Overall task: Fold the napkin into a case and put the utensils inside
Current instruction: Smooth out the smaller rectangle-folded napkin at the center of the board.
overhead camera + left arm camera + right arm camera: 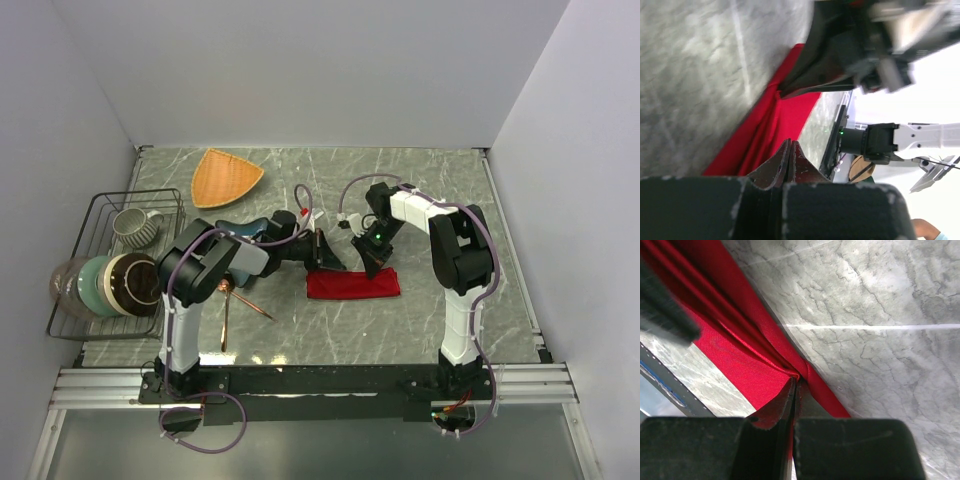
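Observation:
The red napkin (352, 284) lies mid-table as a narrow, long folded strip. My left gripper (326, 258) is at its far edge, left of centre. In the left wrist view its jaws (790, 143) are shut, and the cloth (765, 130) edge runs into the tips. My right gripper (372, 262) is at the strip's far edge, right of centre. In the right wrist view its jaws (797, 380) are shut on a bunched fold of the napkin (735, 355). The copper utensils (248, 303) lie on the table left of the napkin, below my left arm, apart from the cloth.
An orange triangular plate (228, 177) sits at the back left. A blue dish (250, 232) is partly hidden under my left arm. A wire rack (100, 205) at the far left holds a mug (135, 225) and bowls (105, 285).

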`<state>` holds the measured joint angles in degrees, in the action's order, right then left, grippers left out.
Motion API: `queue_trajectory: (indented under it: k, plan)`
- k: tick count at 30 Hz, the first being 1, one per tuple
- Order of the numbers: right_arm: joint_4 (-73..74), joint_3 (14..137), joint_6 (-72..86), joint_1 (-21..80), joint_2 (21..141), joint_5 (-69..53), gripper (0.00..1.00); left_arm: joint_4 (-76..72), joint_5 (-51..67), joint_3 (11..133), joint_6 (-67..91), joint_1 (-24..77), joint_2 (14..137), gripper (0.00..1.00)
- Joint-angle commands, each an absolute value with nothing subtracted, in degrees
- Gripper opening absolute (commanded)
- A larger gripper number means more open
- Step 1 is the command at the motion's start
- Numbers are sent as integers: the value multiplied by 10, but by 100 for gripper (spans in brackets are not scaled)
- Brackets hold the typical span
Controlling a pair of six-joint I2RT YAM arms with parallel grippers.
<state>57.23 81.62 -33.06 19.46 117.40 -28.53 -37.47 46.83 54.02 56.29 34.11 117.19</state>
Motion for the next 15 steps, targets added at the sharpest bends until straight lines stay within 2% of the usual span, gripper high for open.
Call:
queue_trajectory:
  k: [1, 7, 15]
  plan:
    - [538, 824, -333, 192, 1192, -269, 0, -413, 481, 541, 544, 344, 1097, 1]
    - [545, 826, -334, 191, 1195, -269, 0, -386, 479, 537, 526, 355, 1060, 1]
    - [546, 827, -331, 191, 1195, -272, 0, -370, 449, 535, 554, 366, 1106, 1]
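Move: The folded napkin's middle lies under the closed left fingertips, about 2 cm right of them, 2 cm back and 5 cm below. The right gripper's tip, at the napkin's far edge, is some 6 cm to the left hand's right, about level fore and aft, and 5 cm lower. The star dish sits roughly 21 cm left and 5 cm ahead. From the right hand, the napkin's middle is about 4 cm left, 2 cm back and 1 cm below. Lift the left gripper, fingers shut and still pointing right, about 7 cm up and away from the napkin beside the right gripper, rolling it some 10 degrees, then ease back and slightly right as it begins to sink again. Hold the right gripper motionless, closed fingertips still holding the napkin's far edge fold. ##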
